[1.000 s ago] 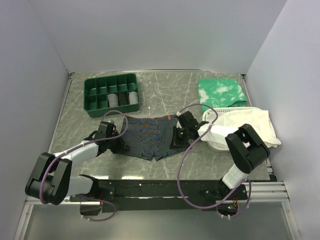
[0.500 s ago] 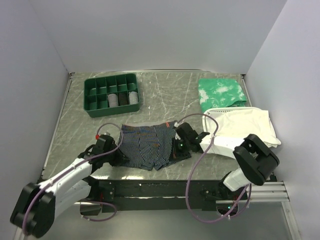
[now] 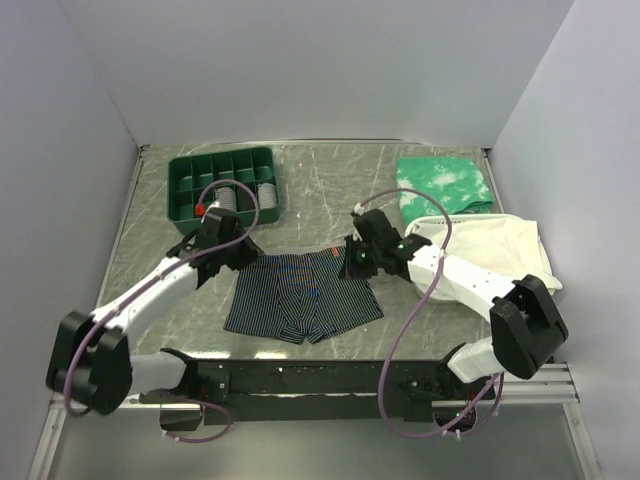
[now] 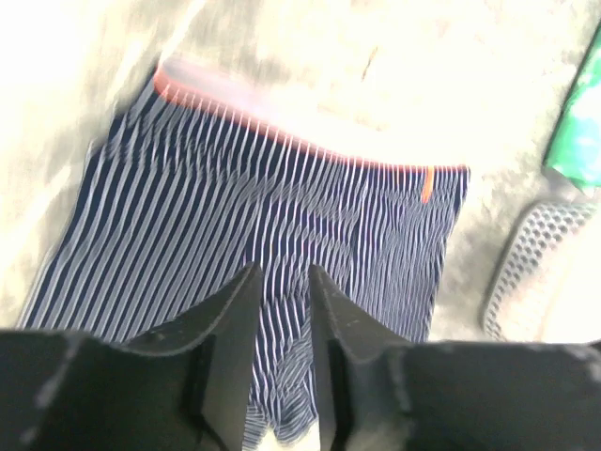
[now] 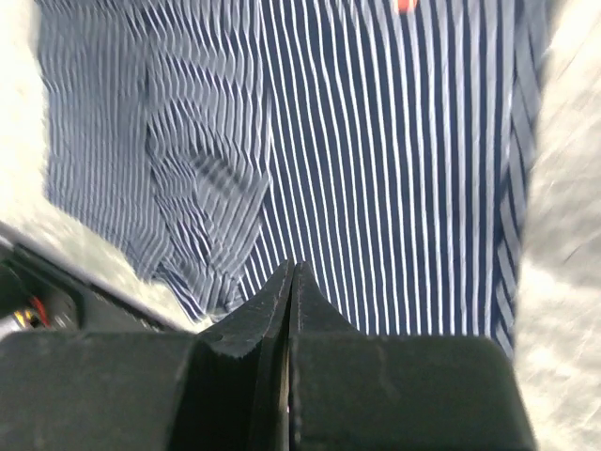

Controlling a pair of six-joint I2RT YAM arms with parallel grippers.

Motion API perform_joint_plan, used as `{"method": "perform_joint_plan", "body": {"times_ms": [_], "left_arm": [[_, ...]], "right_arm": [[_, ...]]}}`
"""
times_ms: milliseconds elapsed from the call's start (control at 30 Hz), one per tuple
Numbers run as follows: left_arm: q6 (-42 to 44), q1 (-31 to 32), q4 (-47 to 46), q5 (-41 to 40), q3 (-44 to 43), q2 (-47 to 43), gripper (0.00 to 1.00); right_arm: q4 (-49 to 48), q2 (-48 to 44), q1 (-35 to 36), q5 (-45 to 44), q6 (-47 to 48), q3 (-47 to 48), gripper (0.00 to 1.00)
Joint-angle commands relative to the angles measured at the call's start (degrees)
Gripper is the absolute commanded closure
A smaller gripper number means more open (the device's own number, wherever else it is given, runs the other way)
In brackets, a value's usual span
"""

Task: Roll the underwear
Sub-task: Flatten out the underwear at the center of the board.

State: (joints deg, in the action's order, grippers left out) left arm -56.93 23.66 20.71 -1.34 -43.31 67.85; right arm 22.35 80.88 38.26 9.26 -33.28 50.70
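The underwear (image 3: 305,300), dark navy with fine light stripes and an orange-red waistband, lies spread flat near the table's front edge. My left gripper (image 3: 241,257) hovers at its far left corner, open by a narrow gap (image 4: 285,278), with only the striped fabric (image 4: 282,207) showing below. My right gripper (image 3: 353,263) is over the far right corner. Its tips (image 5: 293,269) are pressed shut above the cloth (image 5: 394,141), and nothing shows between them.
A green compartment tray (image 3: 190,226) holding rolled items stands at the far left. A green-and-white mottled cloth (image 3: 443,185) lies at the far right, with a white cloth (image 3: 495,250) over a mesh basket (image 4: 526,258) just in front of it.
Both grippers moved from the underwear's sides up to its waistband corners. The left jaws parted. The underwear now lies flatter and a little nearer the front edge.
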Motion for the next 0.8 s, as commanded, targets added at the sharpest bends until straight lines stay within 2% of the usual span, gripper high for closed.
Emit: {"method": "perform_joint_plan", "body": {"times_ms": [0,233,533,667,767], "left_arm": [[7.4,-4.3,-7.3,4.6,-1.7,7.4,0.75],[9.8,-7.0,-10.5,7.9,-2.0,13.4,0.78],[11.7,-9.2,-13.6,7.4,-2.7,20.6,0.83],[13.7,-9.7,-18.7,6.1,-1.8,23.8,0.91],[13.9,-10.2,-23.5,6.0,-0.3,25.0,0.90]], "right_arm": [[1.7,3.2,-3.0,-0.8,4.1,5.5,0.99],[0.9,4.2,-5.3,1.7,4.2,6.2,0.99],[-0.1,6.0,-5.9,3.4,3.6,5.1,0.99],[-0.3,5.9,-6.1,3.7,3.7,5.0,0.99],[-0.3,5.7,-6.1,3.6,3.6,4.6,0.99]]}}
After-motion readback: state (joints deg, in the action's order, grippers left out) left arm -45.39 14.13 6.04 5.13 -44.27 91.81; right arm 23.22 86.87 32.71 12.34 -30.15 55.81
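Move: The left end of the underwear's waistband lies about 5 cm ahead of the left hand, 3 cm to its left and 11 cm below; the green box is some 21 cm ahead and 8 cm left. From the right hand, the waistband's right end is roughly 11 cm ahead, level sideways and 8 cm below, its orange label about 9 cm ahead and 3 cm left. The white basket sits some 30 cm right and 9 cm ahead. Down about 10 cm, after a short push forward, the left hand comes onto the left end of the waistband, ending some 5 cm farther out and a little to the left, its half-open fingers drawing nearly shut at the band. The right hand, still shut, eases about 3.5 cm forward towards the waistband, then hovers above the right leg without touching it. ##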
